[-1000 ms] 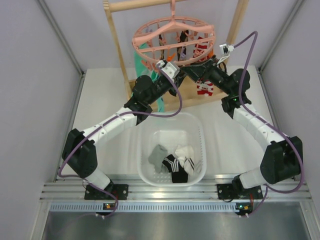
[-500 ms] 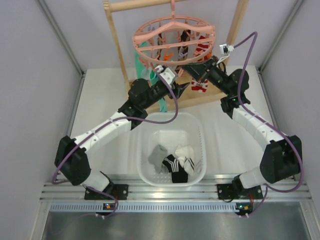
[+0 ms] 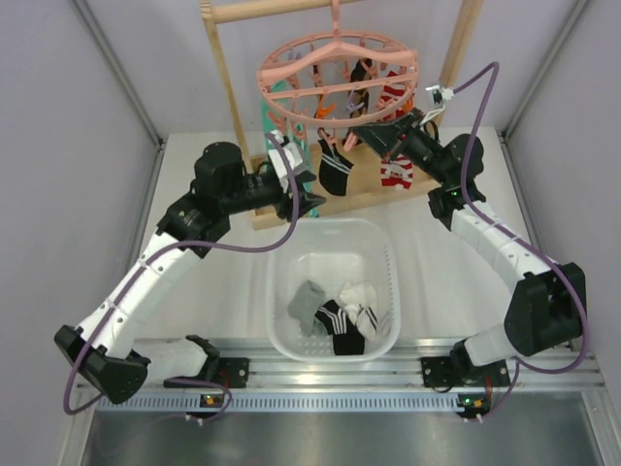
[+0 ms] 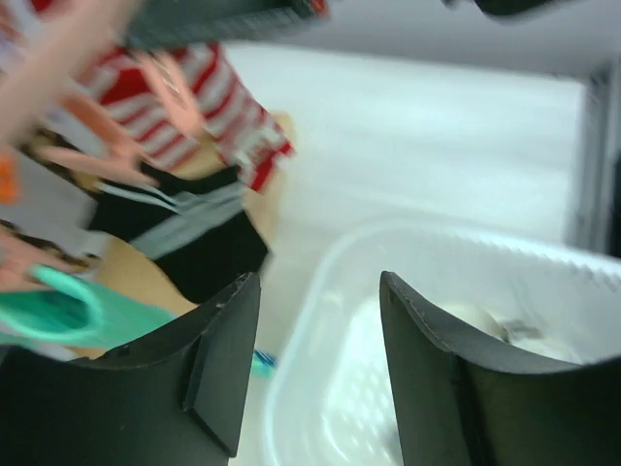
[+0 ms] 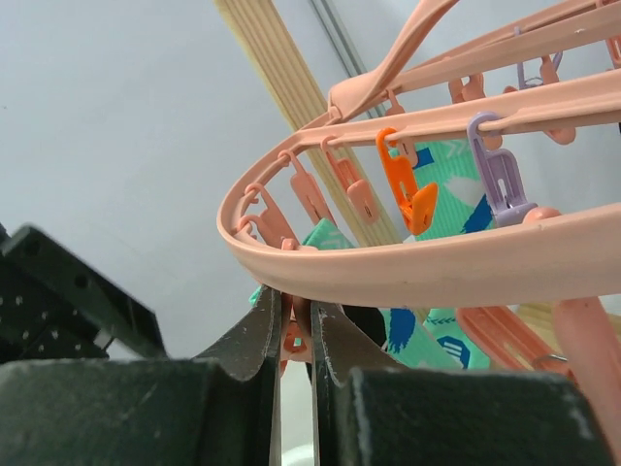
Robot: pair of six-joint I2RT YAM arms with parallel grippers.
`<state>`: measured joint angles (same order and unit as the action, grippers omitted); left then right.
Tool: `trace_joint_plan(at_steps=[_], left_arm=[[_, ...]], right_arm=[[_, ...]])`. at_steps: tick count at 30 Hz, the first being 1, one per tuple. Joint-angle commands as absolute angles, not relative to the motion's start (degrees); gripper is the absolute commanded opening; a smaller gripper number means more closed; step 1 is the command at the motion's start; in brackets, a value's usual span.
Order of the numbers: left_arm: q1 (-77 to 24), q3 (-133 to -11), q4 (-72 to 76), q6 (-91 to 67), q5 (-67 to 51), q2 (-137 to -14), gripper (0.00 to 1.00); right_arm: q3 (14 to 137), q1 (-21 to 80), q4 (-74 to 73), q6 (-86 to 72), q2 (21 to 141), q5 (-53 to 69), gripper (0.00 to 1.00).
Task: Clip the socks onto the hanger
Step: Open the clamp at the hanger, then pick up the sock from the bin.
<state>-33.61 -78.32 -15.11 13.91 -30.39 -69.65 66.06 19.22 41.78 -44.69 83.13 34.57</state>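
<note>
The pink round hanger (image 3: 335, 68) hangs from the wooden rack. A black sock with white stripes (image 3: 336, 171) hangs from a peg at its front rim. My right gripper (image 3: 361, 139) is beside the top of that sock. In the right wrist view it (image 5: 294, 325) is shut on a pink clip peg (image 5: 296, 338) under the hanger ring (image 5: 437, 262). My left gripper (image 3: 312, 202) is open and empty, below and left of the hung sock. In the left wrist view its fingers (image 4: 223, 369) stand wide apart over the basket rim, with the black sock (image 4: 194, 238) at upper left.
A white basket (image 3: 380, 254) in the middle holds a grey sock (image 3: 308, 303), a black striped sock (image 3: 340, 328) and a white sock (image 3: 362, 299). The light wooden rack (image 3: 225, 87) stands behind. A red-and-white striped sock (image 3: 396, 173) and teal socks (image 4: 68, 311) hang there too.
My left arm has pulled back left and down from the hanger, and its gripper has let go. The black striped sock now hangs free from the peg. The right gripper stayed at the peg.
</note>
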Motion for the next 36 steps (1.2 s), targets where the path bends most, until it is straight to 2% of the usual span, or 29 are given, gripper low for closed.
trace_joint_plan(at_steps=[1,4,11,18,27,36], left_arm=[[-33.31,-80.16,-41.09,23.44,-41.72,-69.78,0.57],[-33.49,-79.11,-50.35,30.05,-43.50,-71.18,0.58],[-38.84,-70.08,-53.62,43.13,-42.01,-76.11,0.56],[-45.43,-56.09,-39.83,60.09,-43.68,-76.81,0.56],[-50.09,-50.45,-24.36,61.61,-42.98,-83.23,0.55],[-52.65,-46.93,-22.24,65.83,-42.98,-85.60,0.55]], right_arm=[[67.50,18.63,44.30,-42.98,82.79,36.56,0.00],[67.94,18.46,43.95,-42.54,83.23,37.26,0.00],[69.08,17.40,42.28,-40.96,83.23,38.93,0.00],[68.73,16.26,41.57,-40.25,83.06,40.69,0.00],[66.80,14.94,41.04,-40.17,82.44,41.31,0.00],[67.06,13.80,40.87,-40.43,83.23,42.45,0.00]])
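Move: The black striped sock in the tub lies about 19 cm back, 5 cm right and some 38 cm below the left hand. At that same depth, the grey sock is 13 cm back and 3 cm left of the hand, the white socks 13 cm back and 10 cm right. The right hand already has a pink hanger clamp between its pads; from it, the hung black sock is about 5 cm left, 1 cm ahead and 8 cm down, the orange clamp 5 cm ahead, 7 cm left and 3 cm up. Towards the black striped sock the left hand drops some 33 cm, drawing back about 15 cm from the hanger into the tub; its wrist swings clockwise and tips the fingers steeply down to the right, and they stay half open. The pink clamp stays pinched in the right hand, which eases a couple of centimetres right along the hanger's near rim. ##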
